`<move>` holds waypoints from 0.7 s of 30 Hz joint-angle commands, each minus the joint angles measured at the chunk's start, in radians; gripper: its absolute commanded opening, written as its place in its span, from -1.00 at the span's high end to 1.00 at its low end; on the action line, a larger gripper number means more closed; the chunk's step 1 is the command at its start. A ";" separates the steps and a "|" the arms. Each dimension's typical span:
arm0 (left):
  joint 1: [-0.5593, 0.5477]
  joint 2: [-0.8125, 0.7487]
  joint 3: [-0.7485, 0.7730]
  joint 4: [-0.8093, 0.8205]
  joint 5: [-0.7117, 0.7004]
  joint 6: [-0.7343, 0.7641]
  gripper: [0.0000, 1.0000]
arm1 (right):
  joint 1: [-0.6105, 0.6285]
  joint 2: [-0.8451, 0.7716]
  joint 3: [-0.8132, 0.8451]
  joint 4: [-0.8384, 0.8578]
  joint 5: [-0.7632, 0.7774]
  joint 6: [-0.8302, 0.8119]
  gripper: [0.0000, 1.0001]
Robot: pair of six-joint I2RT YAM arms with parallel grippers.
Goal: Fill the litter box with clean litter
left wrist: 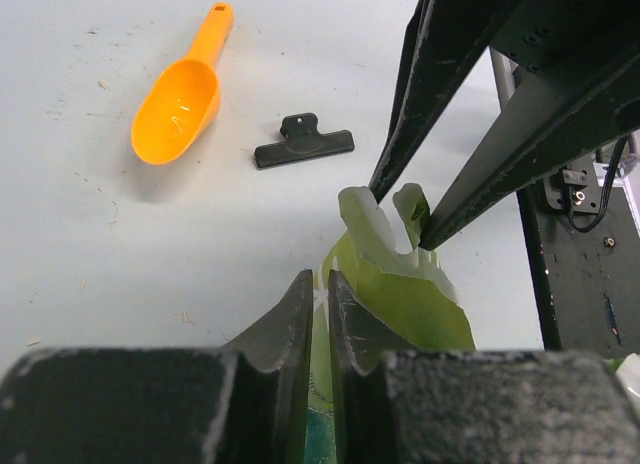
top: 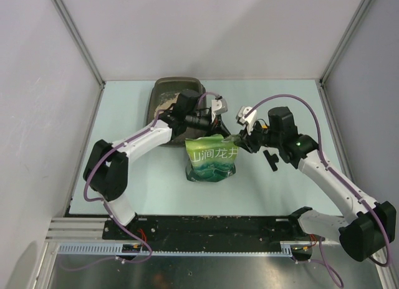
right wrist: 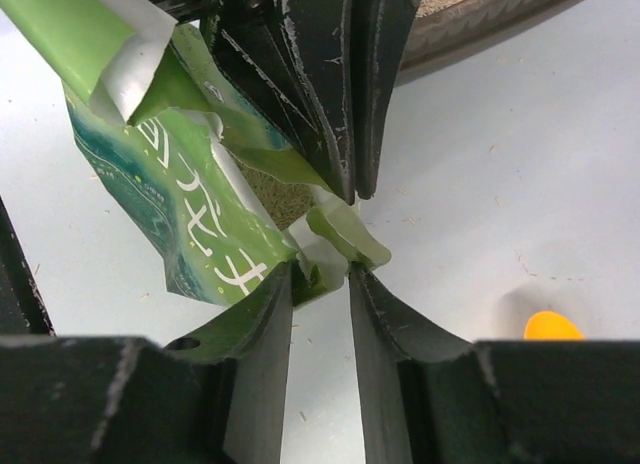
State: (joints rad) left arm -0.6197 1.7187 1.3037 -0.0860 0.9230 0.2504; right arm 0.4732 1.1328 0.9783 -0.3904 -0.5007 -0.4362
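Note:
The litter box is a dark tray at the back centre with some pale clean litter in it. Its rim also shows in the right wrist view. A green printed pouch stands in front of it, its top torn open. Granules show inside its mouth. My left gripper is shut on the pouch's top edge. My right gripper has its jaws apart, with the pouch's torn lip between the tips.
A black bag clip lies on the table right of the pouch. An orange scoop lies beyond it and peeks into the right wrist view; my right arm hides it from above. White walls enclose the table.

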 commanded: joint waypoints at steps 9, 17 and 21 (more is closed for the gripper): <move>0.003 -0.004 0.032 0.031 0.051 -0.057 0.71 | -0.033 -0.002 -0.003 0.041 -0.015 0.037 -0.27; 0.017 -0.008 0.016 0.031 0.099 -0.076 0.75 | -0.102 0.053 -0.001 0.059 -0.251 0.042 -0.27; 0.035 -0.007 0.014 0.031 0.117 -0.095 0.77 | -0.122 0.079 -0.003 0.105 -0.305 0.037 -0.25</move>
State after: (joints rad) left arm -0.6029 1.7187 1.3037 -0.0826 0.9775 0.2092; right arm 0.3744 1.1923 0.9779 -0.3676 -0.6956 -0.4004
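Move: The litter bag's loose right-hand rim corner is right between the right pads, with the bag's middle roughly 6 cm back, 7 cm left and 11 cm below that hand. On the table some 20 cm down, the scoop lies about 5 cm ahead and 11 cm right of the right hand, the black clip about 6 cm back and 13 cm right. From the left hand the bag's middle is about 8 cm back, 3 cm left, 10 cm down. The right fingers spread around the bag's rim corner, the hand edging about 1 cm right and back left. ##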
